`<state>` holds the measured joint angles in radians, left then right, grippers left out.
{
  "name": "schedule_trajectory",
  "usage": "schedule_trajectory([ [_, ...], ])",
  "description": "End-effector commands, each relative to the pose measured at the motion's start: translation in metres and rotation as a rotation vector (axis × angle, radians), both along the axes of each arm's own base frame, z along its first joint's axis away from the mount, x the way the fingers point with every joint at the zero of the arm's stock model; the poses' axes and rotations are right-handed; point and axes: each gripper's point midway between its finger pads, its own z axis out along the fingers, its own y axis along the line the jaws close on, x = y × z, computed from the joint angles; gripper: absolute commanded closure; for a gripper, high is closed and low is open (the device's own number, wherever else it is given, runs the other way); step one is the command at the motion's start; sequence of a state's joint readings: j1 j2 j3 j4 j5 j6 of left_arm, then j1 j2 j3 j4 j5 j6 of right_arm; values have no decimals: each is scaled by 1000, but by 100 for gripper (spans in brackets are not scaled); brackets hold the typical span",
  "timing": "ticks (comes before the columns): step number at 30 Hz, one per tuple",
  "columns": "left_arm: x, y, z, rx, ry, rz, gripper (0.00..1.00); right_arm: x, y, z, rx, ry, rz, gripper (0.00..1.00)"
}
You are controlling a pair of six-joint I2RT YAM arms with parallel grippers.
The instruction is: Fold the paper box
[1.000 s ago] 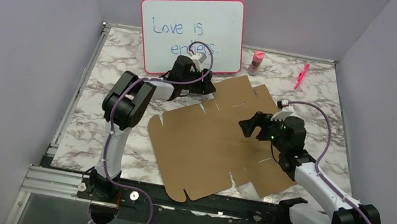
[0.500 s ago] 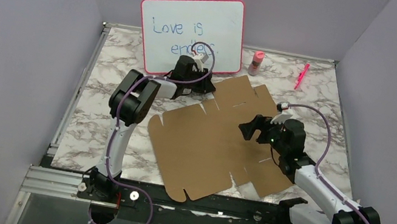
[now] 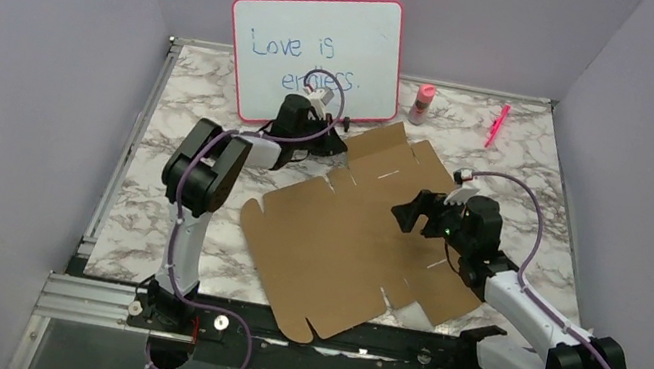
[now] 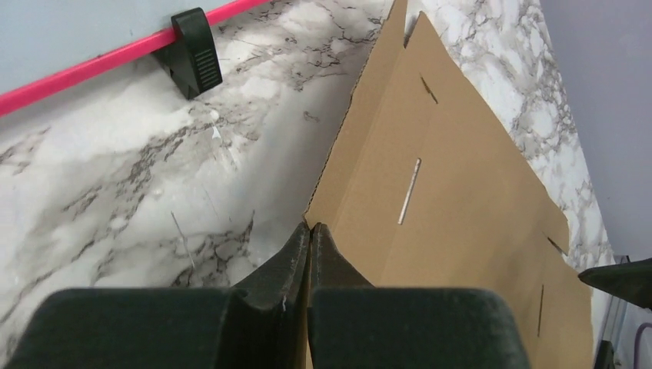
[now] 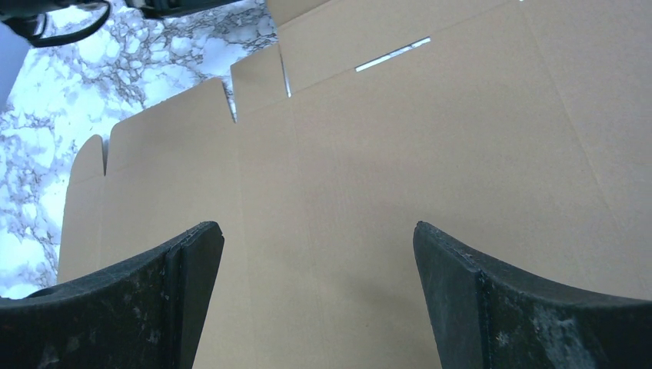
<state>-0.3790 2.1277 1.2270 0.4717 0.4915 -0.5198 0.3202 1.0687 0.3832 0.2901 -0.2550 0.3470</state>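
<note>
The paper box (image 3: 342,248) is a flat brown cardboard sheet with flaps and slots, lying mid-table. My left gripper (image 3: 343,142) is at the sheet's far-left edge, and that edge is lifted slightly off the marble. In the left wrist view the gripper (image 4: 310,227) is shut on the paper box's (image 4: 461,200) edge, with cardboard showing between the fingers. My right gripper (image 3: 405,210) hovers over the right half of the sheet. In the right wrist view this gripper (image 5: 317,231) is open wide, with only bare cardboard (image 5: 400,138) below and nothing between the fingers.
A pink-framed whiteboard (image 3: 315,56) stands at the back, its black foot (image 4: 196,48) close to the left gripper. A pink bottle (image 3: 421,104) and a pink marker (image 3: 497,124) lie at the back right. Purple walls enclose the marble table (image 3: 164,166).
My left gripper has closed onto the sheet's far-left edge, and that flap now stands slightly raised. The right arm has barely moved and stays open.
</note>
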Motion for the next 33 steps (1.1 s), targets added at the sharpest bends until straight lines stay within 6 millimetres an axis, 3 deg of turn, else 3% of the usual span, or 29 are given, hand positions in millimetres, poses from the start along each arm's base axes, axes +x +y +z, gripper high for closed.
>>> schedule_trajectory([
  [1, -3, 18, 39, -25, -49, 106, 100, 2, 3, 6, -1, -6, 9, 0],
  [16, -75, 102, 59, -15, 4, 429, 100, 21, 5, 4, -10, 48, -28, 0],
  [23, -112, 157, 49, 111, 32, 628, 100, 28, 5, 2, -24, 74, -39, 0],
  [27, -132, 173, 36, 159, 59, 665, 100, 30, 1, -6, -38, 102, -65, 0],
  [30, -142, 181, 31, 180, 66, 682, 84, 30, 0, -14, -40, 130, -79, 0],
  [33, -147, 185, 33, 214, 61, 677, 57, 31, 0, -22, -46, 163, -90, 0],
])
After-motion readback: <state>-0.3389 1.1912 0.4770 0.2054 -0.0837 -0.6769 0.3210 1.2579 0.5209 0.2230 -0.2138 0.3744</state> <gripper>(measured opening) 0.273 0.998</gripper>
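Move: The left fingers are shut on the near-left corner of the paper box's far flap. That corner is bound for bare table some 14 cm back and 17 cm left, about 3 cm below the hand. The box's middle lies roughly 22 cm back and 6 cm right; the whiteboard's right clip is about 8 cm ahead. From the open right hand, that bare spot is some 33 cm left, 2 cm ahead and 8 cm below. Left swings the pinched flap corner 17 cm left, 14 back, turning counter-clockwise, then opens; right eases forward. ##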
